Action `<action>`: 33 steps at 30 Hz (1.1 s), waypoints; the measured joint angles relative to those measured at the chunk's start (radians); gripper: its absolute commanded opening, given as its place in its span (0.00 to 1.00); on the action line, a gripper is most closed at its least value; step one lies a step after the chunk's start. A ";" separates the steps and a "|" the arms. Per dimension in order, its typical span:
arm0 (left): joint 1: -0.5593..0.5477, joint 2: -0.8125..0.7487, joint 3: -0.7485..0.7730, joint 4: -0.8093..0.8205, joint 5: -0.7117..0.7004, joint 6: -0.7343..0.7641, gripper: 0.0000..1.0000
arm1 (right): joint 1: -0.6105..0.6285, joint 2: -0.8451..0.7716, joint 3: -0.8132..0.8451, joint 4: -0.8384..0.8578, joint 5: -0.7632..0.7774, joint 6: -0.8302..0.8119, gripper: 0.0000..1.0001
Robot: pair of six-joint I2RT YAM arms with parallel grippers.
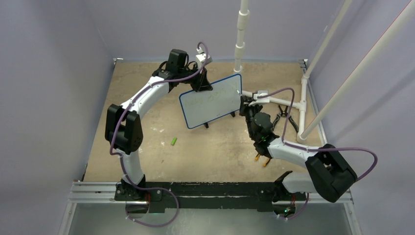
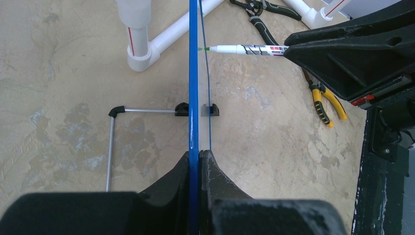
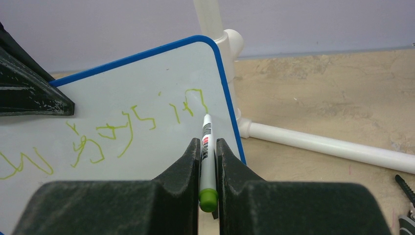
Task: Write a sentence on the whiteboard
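The whiteboard (image 1: 210, 100), white with a thin blue frame, stands tilted on its black feet (image 2: 209, 110) mid-table. My left gripper (image 2: 199, 156) is shut on its top edge (image 2: 194, 73); its finger shows at the left of the right wrist view (image 3: 29, 93). My right gripper (image 3: 208, 143) is shut on a white marker (image 3: 206, 127) with a green end. The marker tip rests against the board near its right edge. The sentence (image 3: 127, 129) is a row of green handwritten strokes running across the board up to the tip. In the left wrist view the marker (image 2: 244, 49) meets the board edge-on.
A green marker cap (image 1: 173, 141) lies on the table in front of the board. Black pliers (image 1: 284, 115) and yellow-handled pliers (image 2: 325, 103) lie right of it. A white PVC pipe frame (image 1: 303, 103) stands at the back right, a pipe base (image 2: 139, 49) behind the board.
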 measured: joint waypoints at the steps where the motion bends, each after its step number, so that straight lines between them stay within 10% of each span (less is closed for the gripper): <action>1: 0.000 -0.001 -0.003 0.005 0.000 -0.001 0.03 | 0.000 -0.008 -0.005 -0.002 0.000 0.000 0.00; 13: -0.001 -0.067 -0.061 0.068 -0.123 -0.026 0.85 | 0.000 -0.293 -0.032 -0.160 -0.044 0.015 0.00; 33: 0.209 -0.765 -0.594 0.193 -0.404 -0.290 0.95 | 0.000 -0.435 -0.055 -0.254 -0.504 0.085 0.00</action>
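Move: The left hand grips the whiteboard's top edge; the board's middle is about 3 cm right, 1 cm back and 6 cm lower, the green cap 17 cm back, 14 cm left on the table. From the right hand, marker tip on the board, the board's middle is 12 cm left, 2 cm ahead, 3 cm lower; black pliers 22 cm right, 1 cm back, yellow pliers 8 cm right, 18 cm back, both 20 cm below. Left hand releases the board and goes some 16 cm left, rising; right lifts the marker back and up. ##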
